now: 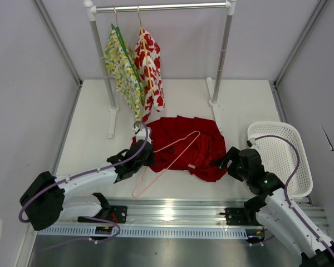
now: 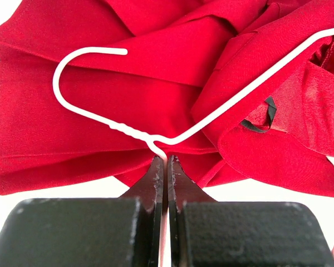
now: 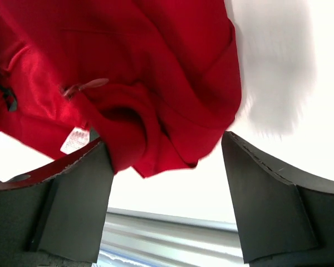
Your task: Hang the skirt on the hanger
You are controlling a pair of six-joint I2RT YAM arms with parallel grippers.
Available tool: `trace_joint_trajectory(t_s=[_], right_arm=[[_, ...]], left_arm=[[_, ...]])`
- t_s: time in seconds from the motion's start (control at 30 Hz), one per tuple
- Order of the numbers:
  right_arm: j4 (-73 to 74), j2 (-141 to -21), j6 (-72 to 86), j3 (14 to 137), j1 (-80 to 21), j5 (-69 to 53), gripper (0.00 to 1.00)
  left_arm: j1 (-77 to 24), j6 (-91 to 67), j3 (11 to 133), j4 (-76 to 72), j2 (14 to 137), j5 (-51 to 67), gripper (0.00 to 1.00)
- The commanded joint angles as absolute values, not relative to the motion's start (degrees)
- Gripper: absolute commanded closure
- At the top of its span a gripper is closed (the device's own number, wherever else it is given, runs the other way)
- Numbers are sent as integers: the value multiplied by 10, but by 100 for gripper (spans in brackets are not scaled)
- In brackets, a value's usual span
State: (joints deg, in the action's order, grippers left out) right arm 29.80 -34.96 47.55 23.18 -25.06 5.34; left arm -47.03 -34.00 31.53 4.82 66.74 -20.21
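Note:
The deep-red skirt [image 1: 203, 146] lies crumpled on the white table in the middle of the top view. Across it lies the pale pink wire hanger [image 1: 178, 141]. My left gripper [image 1: 142, 153] sits at the skirt's left edge. In the left wrist view the left gripper [image 2: 167, 161] is shut on the hanger [image 2: 128, 129] just below its twisted neck, with the hook curving left over the skirt [image 2: 156, 72]. My right gripper [image 1: 225, 161] stands open at the skirt's right edge. Seen from the right wrist, a corner of the skirt [image 3: 128, 72] hangs loose between its wide fingers [image 3: 166, 142].
A clothes rack [image 1: 161, 7] stands at the back with a yellow-green floral garment [image 1: 122, 69] and a white garment with red flowers [image 1: 149, 67]. A white basket [image 1: 281, 158] sits at the right. A metal rail [image 1: 172, 214] runs along the near edge.

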Motion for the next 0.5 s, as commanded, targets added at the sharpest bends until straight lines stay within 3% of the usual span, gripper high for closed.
trace_joint_trajectory(t_s=[0.0,0.13,0.47], right_arm=[[379,-309,491,292,-281,133,22],[402,-320,491,350,-330,171,34],[387,-483,461,484,-498,280,47]], left_arm=[[-481,-332,324,25,658,-198,100],[-495,-321,332,21,650,-195,100],[-531,-288,367,26,655,-191,100]])
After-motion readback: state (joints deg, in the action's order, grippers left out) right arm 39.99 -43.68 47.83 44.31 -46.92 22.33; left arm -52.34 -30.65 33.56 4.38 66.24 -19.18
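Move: The right hand, fingers wide and low by the skirt's right edge, has the skirt's middle about 16 cm to its left, 5 cm ahead and 4 cm below. The white tag lies 12 cm left and 2 cm back; the hanger's free end stands 9 cm left and 11 cm ahead, roughly level. From the left hand, which holds the hanger by its neck, the skirt's middle is some 11 cm right, 4 ahead, 5 below. Coming free of the skirt's right corner, the right hand rises about 9 cm, then also swings some 5 cm left over the waistband towards the tag, its fingers partly closing on nothing. The left hand keeps its pinch on the hanger's neck and carries it about 3 cm right, slightly back and up, turning it clockwise. ##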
